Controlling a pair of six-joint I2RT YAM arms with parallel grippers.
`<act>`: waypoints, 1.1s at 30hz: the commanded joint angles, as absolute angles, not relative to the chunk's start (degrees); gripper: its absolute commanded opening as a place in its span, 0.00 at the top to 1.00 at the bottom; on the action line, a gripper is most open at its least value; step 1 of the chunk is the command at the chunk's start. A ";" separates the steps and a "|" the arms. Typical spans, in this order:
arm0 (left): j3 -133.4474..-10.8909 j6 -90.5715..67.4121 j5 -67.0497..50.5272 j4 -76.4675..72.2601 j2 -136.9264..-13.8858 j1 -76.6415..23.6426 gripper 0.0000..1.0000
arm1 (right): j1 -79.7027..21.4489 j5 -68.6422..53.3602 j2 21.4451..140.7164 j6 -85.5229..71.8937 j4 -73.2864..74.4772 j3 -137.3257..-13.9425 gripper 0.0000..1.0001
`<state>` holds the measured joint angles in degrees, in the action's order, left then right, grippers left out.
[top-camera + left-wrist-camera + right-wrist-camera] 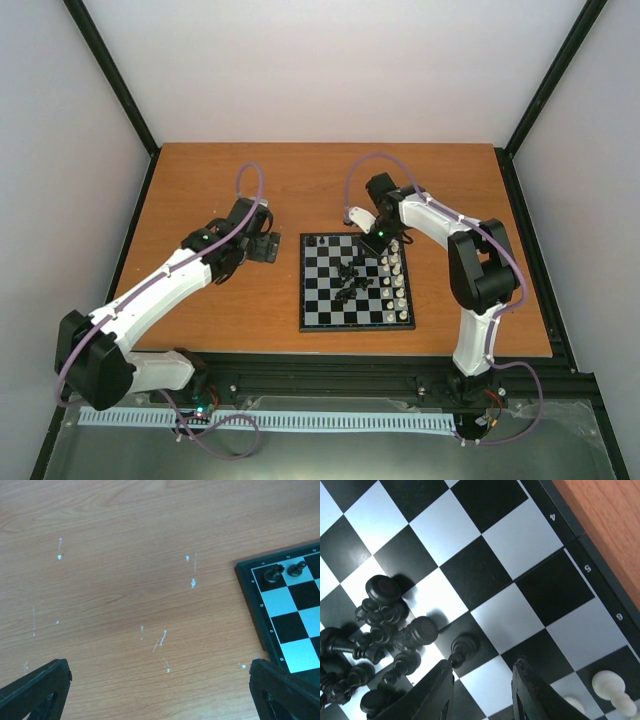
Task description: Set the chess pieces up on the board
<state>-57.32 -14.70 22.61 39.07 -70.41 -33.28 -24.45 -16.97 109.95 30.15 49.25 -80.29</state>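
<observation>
The board [322, 305] lies mid-table. A heap of black chess pieces [347, 280] lies toppled near its centre, and white pieces [398, 282] stand in a row along its right side. Two black pieces [274, 573] stand in the board's far-left corner. My right gripper [377, 243] hovers low over the board [520, 545], open with only bare squares between its fingers [434, 692]. A small black piece [462, 647] sits just off the left fingertip, beside the black heap [385, 630]. My left gripper [262, 247] is wide open over bare wood left of the board [248, 592].
White pieces [612, 690] stand close to the right gripper's right finger. The wooden tabletop [125, 580] carries small white scuff marks. Black frame rails [520, 200] border the table's sides and front.
</observation>
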 commanded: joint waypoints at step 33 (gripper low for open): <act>-60.30 -10.90 16.79 41.09 -71.15 -33.31 0.05 | -27.19 -15.54 114.62 27.42 48.87 -83.81 0.91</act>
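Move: The lone standing black chess piece is almost under the right hand, about 2 cm to its left and 3 cm below. The heap of fallen black pieces lies around 4 cm back and 4 cm left of the hand; the nearest white pawn is some 2 cm ahead and 4 cm right. Two black pieces already set in the far-left corner stand roughly 5 cm ahead, 10 cm left. From the left hand, the lone piece is about 23 cm right, 3 cm ahead and 15 cm down. Down and to the left, the right hand eases over the lone standing black piece, a bit over 1 cm left and about 2 cm down in all, pausing before the final centimetre of sinking. Its partly open fingers close meanwhile until the pads come to both sides of the piece and pinch it, pointing down with hardly any turn. ##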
